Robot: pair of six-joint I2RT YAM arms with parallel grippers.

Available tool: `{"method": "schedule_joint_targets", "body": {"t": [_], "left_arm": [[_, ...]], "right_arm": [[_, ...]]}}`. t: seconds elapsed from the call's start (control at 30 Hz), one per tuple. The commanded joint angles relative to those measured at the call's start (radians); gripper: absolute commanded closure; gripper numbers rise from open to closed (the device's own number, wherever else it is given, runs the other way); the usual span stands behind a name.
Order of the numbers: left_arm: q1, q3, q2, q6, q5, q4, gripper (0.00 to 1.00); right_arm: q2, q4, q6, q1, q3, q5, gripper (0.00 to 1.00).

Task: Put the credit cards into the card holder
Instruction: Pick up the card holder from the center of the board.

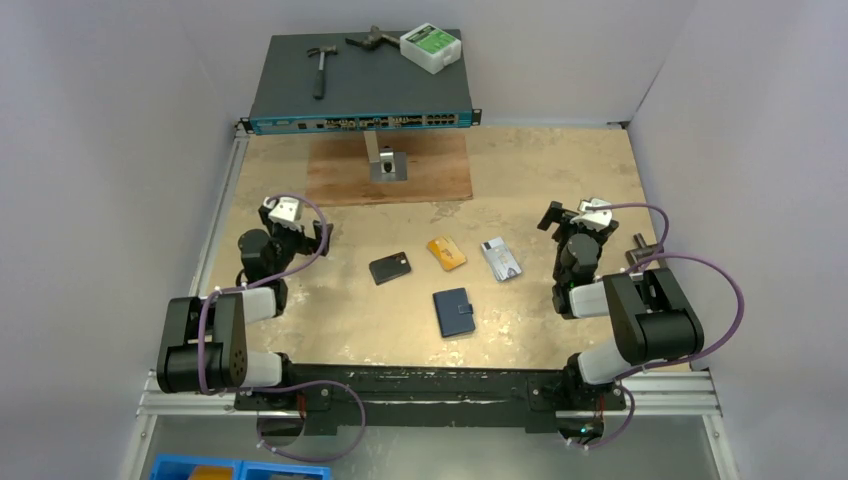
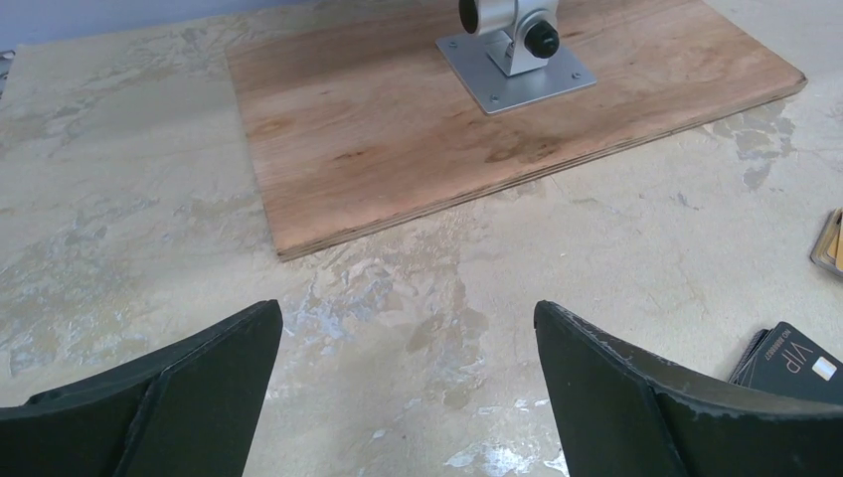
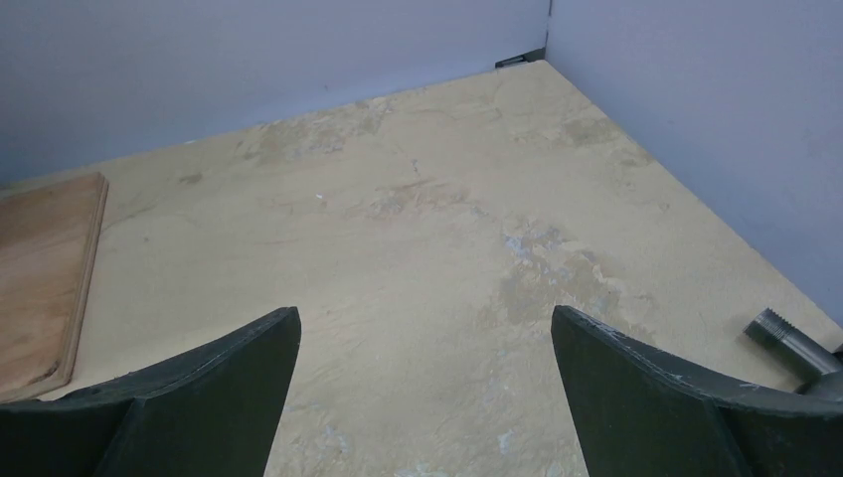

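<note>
The navy-blue card holder [image 1: 454,312] lies closed on the table near the front middle. Behind it lie a black card [image 1: 390,267], an orange-gold card stack [image 1: 446,253] and a silver-grey card [image 1: 500,258]. The black card [image 2: 795,361] also shows at the right edge of the left wrist view, with the orange-gold edge [image 2: 831,241] above it. My left gripper [image 1: 297,222] is open and empty, left of the cards; in its wrist view [image 2: 408,328] only bare table lies between the jaws. My right gripper [image 1: 577,215] is open and empty, right of the cards [image 3: 425,333].
A plywood board [image 1: 390,168] with a metal post mount [image 1: 385,160] lies behind the cards. A network switch [image 1: 360,95] at the back carries a hammer, a tool and a white box. A metal pipe end [image 3: 790,338] lies near the right gripper. Walls close the sides.
</note>
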Motion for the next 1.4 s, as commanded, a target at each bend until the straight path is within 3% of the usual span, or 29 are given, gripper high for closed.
{"method": "schedule_joint_targets", "body": {"t": [0.0,0.17,0.27,0.33,0.37,0.47,0.5,0.57,0.63,0.77,0.83,0.93,1.07,1.23,1.37], "left_arm": [[-0.013,0.005,-0.006,0.022,-0.01,0.034,0.0],[-0.013,0.007,-0.007,0.022,-0.011,0.03,0.0],[0.006,0.009,-0.03,-0.001,-0.002,0.027,0.0],[0.024,0.024,-0.077,-0.039,0.009,-0.034,0.0],[0.037,0.062,-0.12,-0.041,0.034,-0.128,0.0],[0.041,0.304,-0.193,0.06,0.042,-0.672,0.0],[0.042,0.387,-0.193,0.088,0.037,-0.876,0.0],[0.042,0.534,-0.194,0.116,0.023,-1.137,0.0],[0.041,0.613,-0.205,0.136,0.016,-1.318,0.0],[0.043,0.707,-0.262,0.175,-0.008,-1.582,0.0],[0.043,0.747,-0.287,0.192,-0.014,-1.699,0.0],[0.041,0.777,-0.33,0.227,-0.018,-1.826,0.0],[0.042,0.784,-0.378,0.291,-0.017,-1.919,0.0],[0.042,0.77,-0.403,0.34,-0.032,-2.002,0.0],[0.042,0.748,-0.411,0.36,-0.016,-2.02,0.0]], "right_arm": [[-0.005,0.05,-0.012,-0.004,0.006,0.002,0.01],[-0.028,0.023,0.019,-0.004,0.002,0.016,0.01],[-0.061,0.093,-0.017,-0.003,-0.045,0.0,0.01],[-0.125,0.074,-0.015,0.009,-0.054,0.08,0.01],[-0.188,-0.065,0.024,0.01,-0.017,0.119,0.01],[-0.315,-0.645,0.285,0.006,0.19,0.192,0.01],[-0.318,-0.764,0.353,0.005,0.253,0.197,0.01],[-0.314,-0.956,0.495,0.002,0.356,0.155,0.01],[-0.343,-1.022,0.561,-0.007,0.391,-0.026,0.01],[-0.462,-0.962,0.564,-0.001,0.322,-0.338,0.01],[-0.525,-1.01,0.546,0.063,0.305,-0.371,0.01],[-0.587,-1.15,0.488,0.317,0.292,-0.211,0.01],[-0.583,-1.23,0.529,0.585,0.232,-0.071,0.01],[-0.479,-1.315,0.59,0.798,0.223,0.038,0.01],[-0.432,-1.33,0.645,0.844,0.202,0.04,0.01]]}}
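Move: The blue card holder lies about 30 cm to the right hand's left and 17 cm back of it, some 13 cm below. Seen from that hand, the white cards are roughly 18 cm left and 3 cm back, the yellow cards 31 cm left and 2 cm back, the black cards 46 cm left and 5 cm back, all at table height. From the left hand the card holder is about 36 cm right, 16 cm back and 11 cm down. Rising first by about 11 cm, the open right hand then sweeps some 25 cm left while drawing back and sinking towards the card holder, swinging counter-clockwise and tipping its fingers down; it stops short of touching. The left hand, also open, lifts, then pulls back about 15 cm net and tilts steeply down. ##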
